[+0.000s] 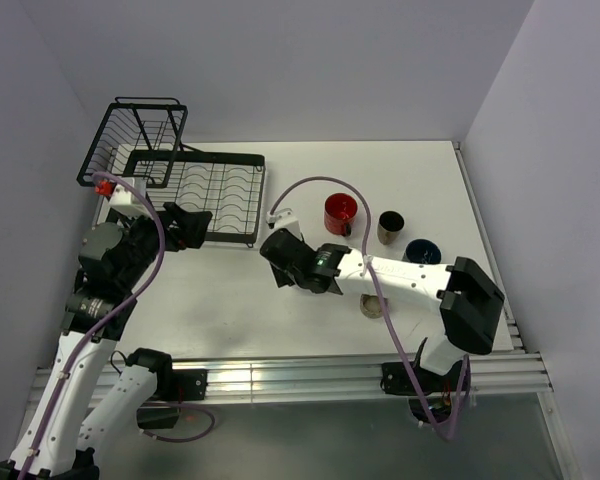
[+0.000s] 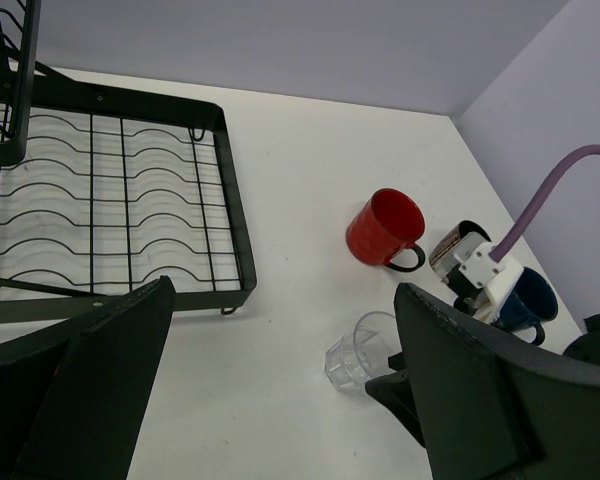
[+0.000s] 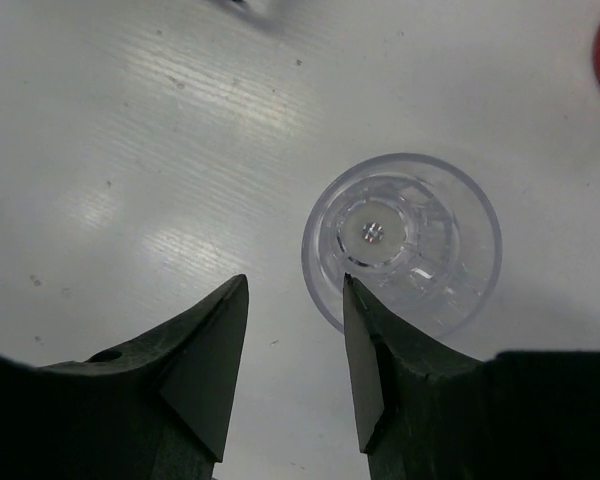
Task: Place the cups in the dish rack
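Observation:
The clear glass (image 3: 400,240) stands upright on the white table, its base seen through its mouth. My right gripper (image 3: 295,280) hangs over its near-left rim, jaws partly apart: one finger (image 3: 380,350) overlaps the glass, the other (image 3: 205,350) is outside, and the rim's edge lies between them. From the left wrist the glass (image 2: 365,350) lies right of the dish rack (image 2: 110,190). The red mug (image 1: 340,212), tan cup (image 1: 390,227), dark blue mug (image 1: 421,252) and low beige cup (image 1: 372,306) stand at the right. My left gripper (image 1: 202,226) is wide open and empty at the front edge of the dish rack (image 1: 215,190).
The rack's taller basket section (image 1: 135,140) rises at the far left corner. Walls close the table at the back and right. A purple cable (image 1: 315,182) arcs over the right arm near the red mug. An aluminium rail (image 1: 280,375) runs along the near edge.

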Robot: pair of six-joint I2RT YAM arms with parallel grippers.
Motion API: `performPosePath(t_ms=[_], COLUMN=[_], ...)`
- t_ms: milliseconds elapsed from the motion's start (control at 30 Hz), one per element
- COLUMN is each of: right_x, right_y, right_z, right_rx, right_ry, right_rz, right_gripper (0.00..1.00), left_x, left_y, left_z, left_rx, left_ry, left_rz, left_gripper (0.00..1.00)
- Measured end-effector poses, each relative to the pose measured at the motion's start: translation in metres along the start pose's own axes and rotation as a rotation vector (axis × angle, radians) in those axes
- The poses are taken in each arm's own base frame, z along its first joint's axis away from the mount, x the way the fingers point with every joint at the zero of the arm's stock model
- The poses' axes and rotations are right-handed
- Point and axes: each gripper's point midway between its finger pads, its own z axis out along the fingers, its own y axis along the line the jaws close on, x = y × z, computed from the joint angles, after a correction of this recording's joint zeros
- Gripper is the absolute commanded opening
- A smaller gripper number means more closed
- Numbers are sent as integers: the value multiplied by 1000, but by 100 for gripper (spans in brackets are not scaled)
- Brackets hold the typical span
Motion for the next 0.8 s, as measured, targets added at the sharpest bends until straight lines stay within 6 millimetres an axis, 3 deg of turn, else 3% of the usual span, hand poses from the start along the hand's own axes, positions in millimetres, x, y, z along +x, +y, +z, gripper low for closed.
performPosePath(t_ms=[300,633,800], right_x=[28,17,19], right_y=[-14,-12,-13], right_z=[26,29,31], right_rx=[114,122,99], right_ry=[84,68,89], right_rz=[-65,-63,-49], right_gripper=[45,23,19], left_x=[3,4,6], left_y=[2,2,3], left_z=[3,4,6], left_rx=[-5,-7,-7], left_ry=[13,17,27], left_rz=[-2,-3,-4], left_gripper=[99,99,99])
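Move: The clear glass's middle is roughly 3 cm ahead of the right hand, 3 cm to its right and 7 cm below. From that hand, the red mug stands about 16 cm ahead and 14 cm right, the small bowl 5 cm back and 22 cm right, and the dish rack's middle 22 cm ahead and 25 cm left. From the left hand, the glass is about 18 cm right, level forward, and 27 cm below. The right hand sinks about 4 cm, straddles the glass's left rim and narrows its fingers onto the wall. ##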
